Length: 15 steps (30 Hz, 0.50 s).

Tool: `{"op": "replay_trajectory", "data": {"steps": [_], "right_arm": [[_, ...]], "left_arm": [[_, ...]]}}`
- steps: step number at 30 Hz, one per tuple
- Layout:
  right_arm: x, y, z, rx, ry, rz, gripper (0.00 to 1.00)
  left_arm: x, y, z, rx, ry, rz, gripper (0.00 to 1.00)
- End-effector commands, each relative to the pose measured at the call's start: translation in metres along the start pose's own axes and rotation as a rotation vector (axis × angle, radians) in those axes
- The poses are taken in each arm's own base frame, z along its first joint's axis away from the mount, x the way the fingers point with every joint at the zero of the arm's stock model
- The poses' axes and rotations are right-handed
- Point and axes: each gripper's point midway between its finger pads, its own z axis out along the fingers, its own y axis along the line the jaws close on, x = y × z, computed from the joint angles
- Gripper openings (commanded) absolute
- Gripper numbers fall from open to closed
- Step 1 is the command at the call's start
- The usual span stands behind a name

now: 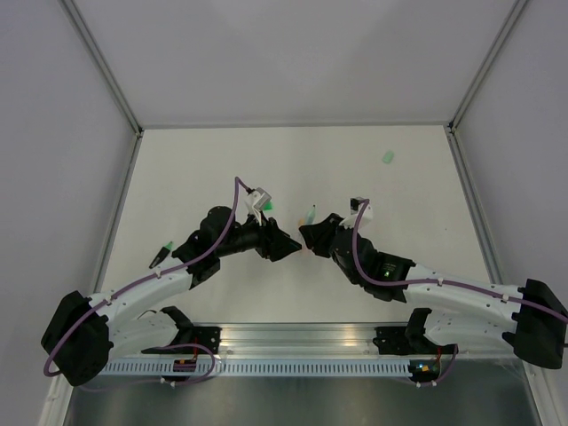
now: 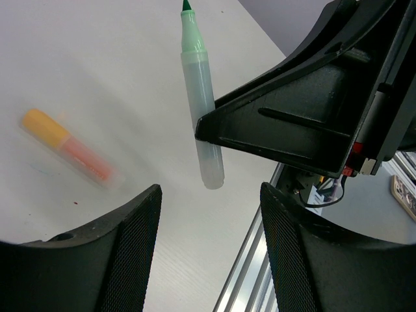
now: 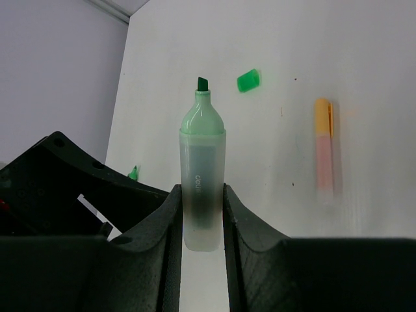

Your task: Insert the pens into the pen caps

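Note:
My right gripper [image 3: 201, 192] is shut on the lower body of the pale mint green pen [image 3: 202, 162], which is held off the table with its green tip pointing away. In the top view this pen [image 1: 309, 214] sticks out of the right gripper [image 1: 308, 232]. My left gripper [image 2: 209, 195] faces it, open and empty, with the pen's butt end [image 2: 211, 172] just beyond its fingertips. The orange pen [image 2: 65, 146] lies flat on the table [image 3: 323, 146]. A green pen cap [image 3: 247, 80] lies farther off. The dark pen with a green tip [image 1: 160, 255] lies at the left.
Another pale green cap [image 1: 387, 157] lies far right near the back of the white table [image 1: 293, 169]. Grey walls and metal posts enclose the table. An aluminium rail [image 1: 293, 342] runs along the near edge between the arm bases.

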Motion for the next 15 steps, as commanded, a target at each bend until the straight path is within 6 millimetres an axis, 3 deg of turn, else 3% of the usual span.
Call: {"op": "replay_trajectory", "data": {"steps": [1,7,13,15], "right_arm": [[-0.018,0.034,-0.003,-0.067,-0.051,0.064,0.00],[-0.006,0.050,-0.005,-0.106,-0.030,0.073,0.00],[0.001,0.061,-0.007,-0.120,-0.018,0.057,0.00],[0.002,0.063,-0.008,-0.133,-0.015,0.054,0.00]], "left_arm": [[-0.017,-0.005,0.004,0.010,-0.047,0.047,0.67],[-0.018,-0.008,0.005,0.028,-0.054,0.026,0.61],[-0.024,-0.009,0.001,0.016,-0.081,0.025,0.30],[-0.026,-0.014,-0.002,0.033,-0.092,0.032,0.11]]}}
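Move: The green pen stands tip-up in the right fingers, its middle about 3 cm right of the left hand point, 2 cm forward and 3 cm above. The gap between the open left fingers is some 3 cm to the right hand's left, about 1 cm back and 1 cm below. From the left hand, the orange-capped pen lies on the table about 10 cm forward, 4 cm right and 18 cm below, and the bright green cap 21 cm forward, 8 cm left, equally low. Leftward by about 3 cm, with roughly 1.5 cm back and 1 cm up, the right hand brings the green pen's lower end in between the left fingertips, keeping its grip just above. The left hand stays in place and closes from about two-thirds open to nearly shut, pinching the lower end of the barrel. ##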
